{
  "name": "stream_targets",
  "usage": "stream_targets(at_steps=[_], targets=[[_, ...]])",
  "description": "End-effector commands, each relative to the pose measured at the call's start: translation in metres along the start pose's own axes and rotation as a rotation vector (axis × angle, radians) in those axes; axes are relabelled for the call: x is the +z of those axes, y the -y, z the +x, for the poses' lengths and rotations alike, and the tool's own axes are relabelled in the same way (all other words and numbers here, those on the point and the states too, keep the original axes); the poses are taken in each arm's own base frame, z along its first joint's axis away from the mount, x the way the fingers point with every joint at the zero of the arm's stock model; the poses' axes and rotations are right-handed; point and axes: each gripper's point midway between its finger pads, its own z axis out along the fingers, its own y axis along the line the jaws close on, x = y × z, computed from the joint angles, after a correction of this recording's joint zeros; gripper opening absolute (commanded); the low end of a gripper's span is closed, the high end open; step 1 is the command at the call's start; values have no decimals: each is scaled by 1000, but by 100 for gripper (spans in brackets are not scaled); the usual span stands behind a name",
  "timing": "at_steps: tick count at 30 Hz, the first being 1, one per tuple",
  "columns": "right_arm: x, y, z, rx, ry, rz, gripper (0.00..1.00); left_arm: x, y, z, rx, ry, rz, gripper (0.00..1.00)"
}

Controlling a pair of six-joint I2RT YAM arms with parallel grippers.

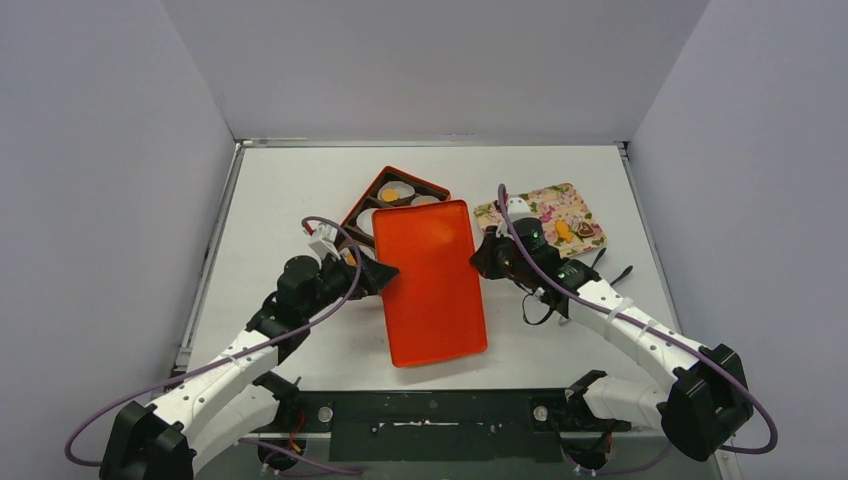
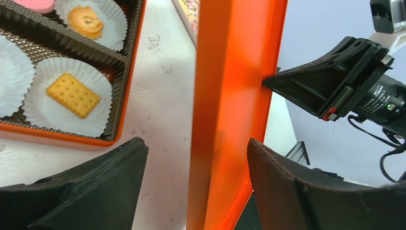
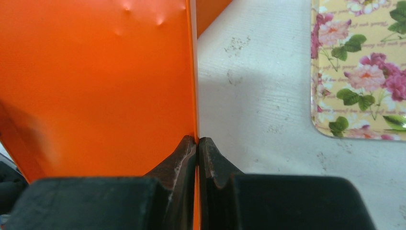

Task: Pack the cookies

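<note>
The orange lid hangs tilted over the table, partly covering the open cookie box. My right gripper is shut on the lid's right rim. My left gripper is open, its fingers straddling the lid's left rim with gaps on both sides. White cups in the box hold a round cookie, a square cracker and a pink cookie. On the flowered tray lie an orange cookie and a dark heart cookie.
The flowered tray lies just right of the right gripper. Grey walls enclose the table on three sides. A black mounting rail runs along the near edge between the arm bases.
</note>
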Motion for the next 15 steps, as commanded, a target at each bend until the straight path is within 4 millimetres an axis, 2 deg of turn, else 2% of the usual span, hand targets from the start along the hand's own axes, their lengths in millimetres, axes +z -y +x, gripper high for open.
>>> stream_targets(at_steps=[1, 4, 12, 14, 15], targets=[[-9, -32, -43, 69, 164, -138, 0, 6, 36, -20, -9, 63, 155, 69], [-9, -35, -48, 84, 189, -154, 0, 8, 42, -23, -10, 64, 180, 58], [-8, -37, -56, 95, 225, -152, 0, 3, 73, -49, -25, 105, 232, 11], [-11, -42, -68, 81, 268, -152, 6, 2, 76, -58, -32, 124, 211, 0], [-12, -42, -72, 71, 282, -138, 10, 1, 78, -63, -34, 134, 202, 0]])
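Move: The red lid is held up over the table, pinched in my right hand by its right edge. Its middle is about 9 cm right and 2 cm back of my left hand, nearly level, with its left edge between my left hand's open fingers. The cookie box lies some 12 cm ahead of my left hand and 14 cm below. From my right hand the box is about 10 cm ahead, 18 cm left and 13 cm below; the floral tray is about 12 cm ahead, 15 cm right. I close my left fingers from wide open onto the lid's left edge and pinch it, while that hand rises about 3 cm and eases 2 cm right, further in towards the lid. My right hand keeps its pinch on the right edge, rising and shifting left and a little forward, 1 to 2 cm each way, rolling its left side up a few degrees. ##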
